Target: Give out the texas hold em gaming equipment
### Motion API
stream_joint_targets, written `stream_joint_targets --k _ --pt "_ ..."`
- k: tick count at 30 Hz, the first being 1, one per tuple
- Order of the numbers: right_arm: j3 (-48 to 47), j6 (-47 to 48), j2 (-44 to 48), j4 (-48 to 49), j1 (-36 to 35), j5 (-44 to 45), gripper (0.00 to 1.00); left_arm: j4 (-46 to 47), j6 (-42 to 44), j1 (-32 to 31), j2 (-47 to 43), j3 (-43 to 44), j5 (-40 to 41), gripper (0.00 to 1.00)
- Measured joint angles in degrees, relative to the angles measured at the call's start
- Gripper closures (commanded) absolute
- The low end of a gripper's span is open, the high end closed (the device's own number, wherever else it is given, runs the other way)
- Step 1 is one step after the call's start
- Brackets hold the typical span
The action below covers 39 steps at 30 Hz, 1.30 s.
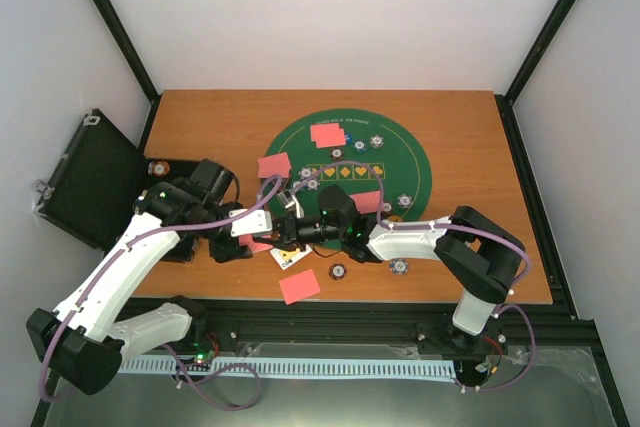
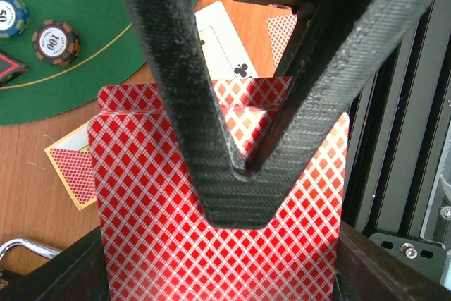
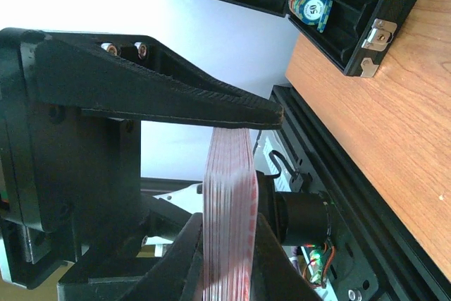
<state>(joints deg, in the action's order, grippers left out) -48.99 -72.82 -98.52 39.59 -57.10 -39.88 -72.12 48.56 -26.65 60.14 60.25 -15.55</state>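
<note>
My right gripper (image 1: pixel 288 231) is shut on a deck of red-backed cards (image 3: pixel 229 209), seen edge-on between its fingers (image 3: pixel 232 107). My left gripper (image 2: pixel 239 174) is partly open, its fingertips lying against the red back of the deck's top card (image 2: pixel 176 244). The two grippers meet at the table's front left (image 1: pixel 258 243). Single red-backed cards lie at the far side of the mat (image 1: pixel 326 133), its left rim (image 1: pixel 274 165), its right part (image 1: pixel 368 201) and the front edge (image 1: pixel 299 286). A face-up club card (image 2: pixel 225 44) lies under the grippers. Striped chips (image 2: pixel 53 40) sit on the green mat (image 1: pixel 400 162).
The black hinged case (image 1: pixel 90 182) lies open at the left edge, with a chip stack (image 3: pixel 310 6) inside. More chips lie near the front (image 1: pixel 339 271) (image 1: pixel 399 266). A black red-edged marker (image 2: pixel 8 65) is on the mat. A black rail (image 1: pixel 380 322) runs along the front.
</note>
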Motion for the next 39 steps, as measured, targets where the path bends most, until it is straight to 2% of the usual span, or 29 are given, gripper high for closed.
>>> stream_joint_targets --k 1,3,7,11,15,23,39 --pt "0.0 0.2 0.0 -0.2 0.0 0.0 0.95 -0.1 0.0 0.0 0.0 0.0 0.1 0.47" --pt "0.0 1.0 0.0 -0.7 0.0 0.2 0.84 -0.3 0.0 0.0 0.0 0.2 0.1 0.53" --pt "-1.0 3.4 0.0 -3.7 -0.1 0.3 0.7 -0.9 0.2 0.0 0.0 0.2 0.2 0.71" --pt "-1.4 4.7 0.0 -5.6 -0.1 0.3 0.65 -1.2 0.4 0.0 0.0 0.2 0.3 0.74" --pt "-1.9 4.3 -0.1 -5.8 -0.1 0.2 0.51 -1.2 0.6 0.0 0.0 0.2 0.6 0.77" --pt "-2.5 3.1 -2.2 -4.1 -0.1 -0.3 0.47 -1.3 0.9 0.0 0.0 0.2 1.1 0.77" --pt "-3.8 6.7 -3.2 -8.1 1.8 -2.6 0.49 -1.4 1.2 0.0 0.1 0.2 2.3 0.78"
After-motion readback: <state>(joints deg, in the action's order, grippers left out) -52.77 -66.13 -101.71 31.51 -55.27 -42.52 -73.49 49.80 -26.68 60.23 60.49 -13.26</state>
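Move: The deck of cards sits between the left hand's fingers, its middle about 1 cm to that hand's right. From the right hand, which is also pinching its near end, that middle lies roughly 3 cm to the left. Below, some 15 cm down from the right hand, are the face-up card, about 4 cm back and 4 cm to the right, the near red card, 12 cm back and 7 cm to the right, and the dark chip, 8 cm back and 16 cm to the right. The right fingers let go of the deck, spreading to about half open with one above and one below the cards. The right hand sinks about 2.5 cm overall, easing about 1.5 cm left along the deck and then back right with a slight forward drift. The left hand keeps its grip on the deck's long edges and stays nearly in place. ##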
